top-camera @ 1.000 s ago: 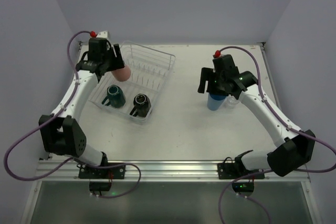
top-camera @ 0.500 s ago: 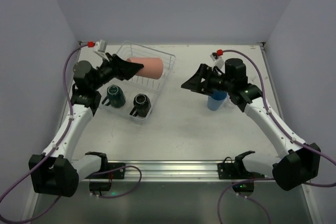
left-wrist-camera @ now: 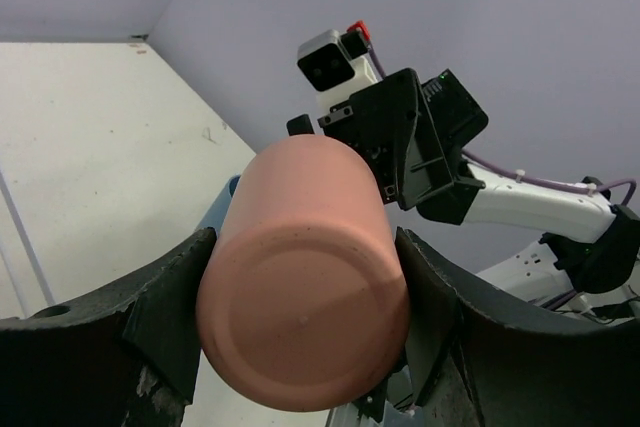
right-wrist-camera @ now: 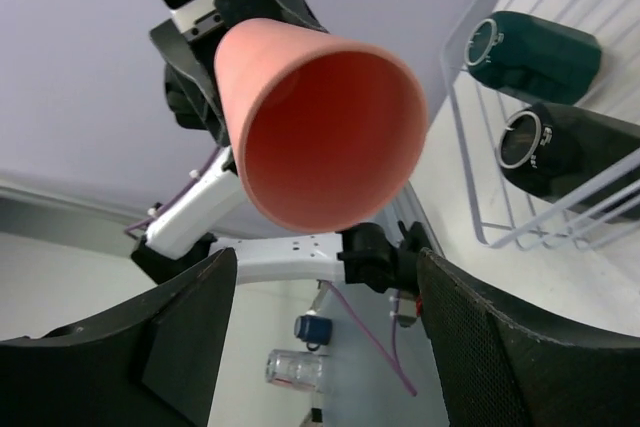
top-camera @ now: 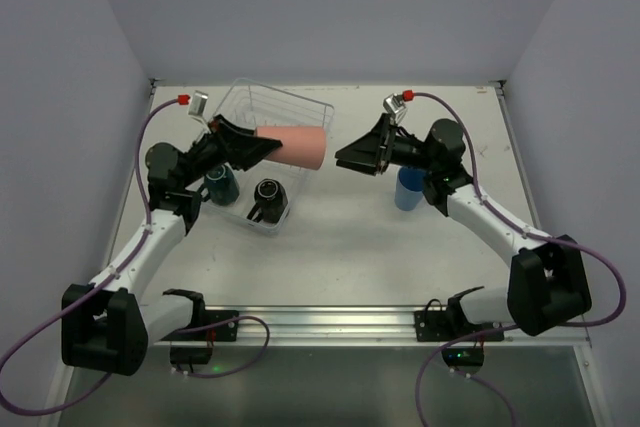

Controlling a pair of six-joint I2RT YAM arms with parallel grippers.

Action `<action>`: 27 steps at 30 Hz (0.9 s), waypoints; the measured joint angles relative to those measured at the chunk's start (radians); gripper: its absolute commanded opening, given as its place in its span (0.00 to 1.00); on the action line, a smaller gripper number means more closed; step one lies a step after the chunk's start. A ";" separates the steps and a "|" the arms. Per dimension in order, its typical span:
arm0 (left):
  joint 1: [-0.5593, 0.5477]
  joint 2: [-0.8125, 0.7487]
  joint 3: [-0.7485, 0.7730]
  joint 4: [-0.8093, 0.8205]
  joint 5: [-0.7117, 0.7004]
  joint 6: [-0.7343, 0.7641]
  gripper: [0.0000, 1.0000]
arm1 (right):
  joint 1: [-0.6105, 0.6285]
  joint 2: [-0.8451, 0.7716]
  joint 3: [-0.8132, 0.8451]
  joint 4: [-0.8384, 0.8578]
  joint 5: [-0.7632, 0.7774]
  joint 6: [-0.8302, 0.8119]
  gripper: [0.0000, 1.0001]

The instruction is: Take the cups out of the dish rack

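Note:
My left gripper [top-camera: 248,146] is shut on the salmon-pink tumbler [top-camera: 292,147] and holds it level in the air over the right edge of the dish rack [top-camera: 300,110], mouth to the right. In the left wrist view the tumbler's base [left-wrist-camera: 303,315] sits between both fingers [left-wrist-camera: 172,309]. My right gripper [top-camera: 350,158] is open and empty, facing the tumbler's mouth [right-wrist-camera: 330,137] a little apart from it. A dark teal mug [top-camera: 222,185] and a black mug [top-camera: 268,197] lie in the rack. A light-blue tumbler [top-camera: 407,191] stands on the table under the right arm.
The rack's wire rim [right-wrist-camera: 478,215] runs along the right of the right wrist view, with the teal mug [right-wrist-camera: 540,57] and black mug [right-wrist-camera: 565,152] inside it. The right gripper's body [left-wrist-camera: 400,142] shows just beyond the tumbler in the left wrist view.
The left arm lifted the pink tumbler off the rack's far left, turned it level and carried it right. The right gripper left the light-blue tumbler and swung left to face it.

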 measured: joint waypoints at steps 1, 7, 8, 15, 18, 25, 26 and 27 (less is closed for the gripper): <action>-0.004 0.000 -0.002 0.012 0.000 -0.005 0.00 | 0.003 0.014 0.000 0.046 -0.006 0.031 0.73; -0.051 0.004 -0.022 0.056 -0.002 -0.035 0.00 | 0.042 0.067 0.022 0.201 -0.028 0.141 0.71; -0.061 0.007 -0.023 0.062 -0.003 -0.038 0.00 | 0.050 0.079 0.039 0.208 -0.029 0.150 0.69; -0.132 0.040 -0.024 0.100 -0.029 -0.055 0.00 | 0.094 0.144 0.135 0.252 -0.029 0.181 0.00; -0.137 0.057 -0.036 0.129 -0.025 -0.034 0.73 | 0.094 0.146 0.150 0.243 -0.024 0.228 0.00; -0.118 0.011 0.016 -0.111 -0.067 0.098 1.00 | 0.100 0.073 0.196 -0.137 0.056 -0.056 0.00; -0.107 -0.013 0.042 -0.197 -0.101 0.151 1.00 | 0.101 0.050 0.221 -0.242 0.095 -0.120 0.00; -0.094 -0.040 0.090 -0.313 -0.154 0.220 1.00 | 0.100 0.027 0.245 -0.336 0.138 -0.179 0.00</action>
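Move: The left hand holds the pink cup by its base end; the cup's middle is about 6 cm to that hand's right, practically level. Its goal, the open right gripper, is some 18 cm to the right and 2 cm nearer the base; the black mug sits 25 cm beneath and the green mug 11 cm left of that, 4 cm farther out. From the right hand, the cup's middle is about 13 cm left and 2 cm ahead, near level; the blue cup is 14 cm right, 4 cm ahead, 22 cm down. Up about 5 cm and left about 4, the right hand reaches the pink cup's open rim and shuts on its wall, one finger inside and one outside. Meanwhile the left hand carries the cup some 4 cm right and slightly back towards it, opens and lets go, then starts back left and forward. The right hand, cup pinched, sinks about 2 cm and begins to roll its left side down. ##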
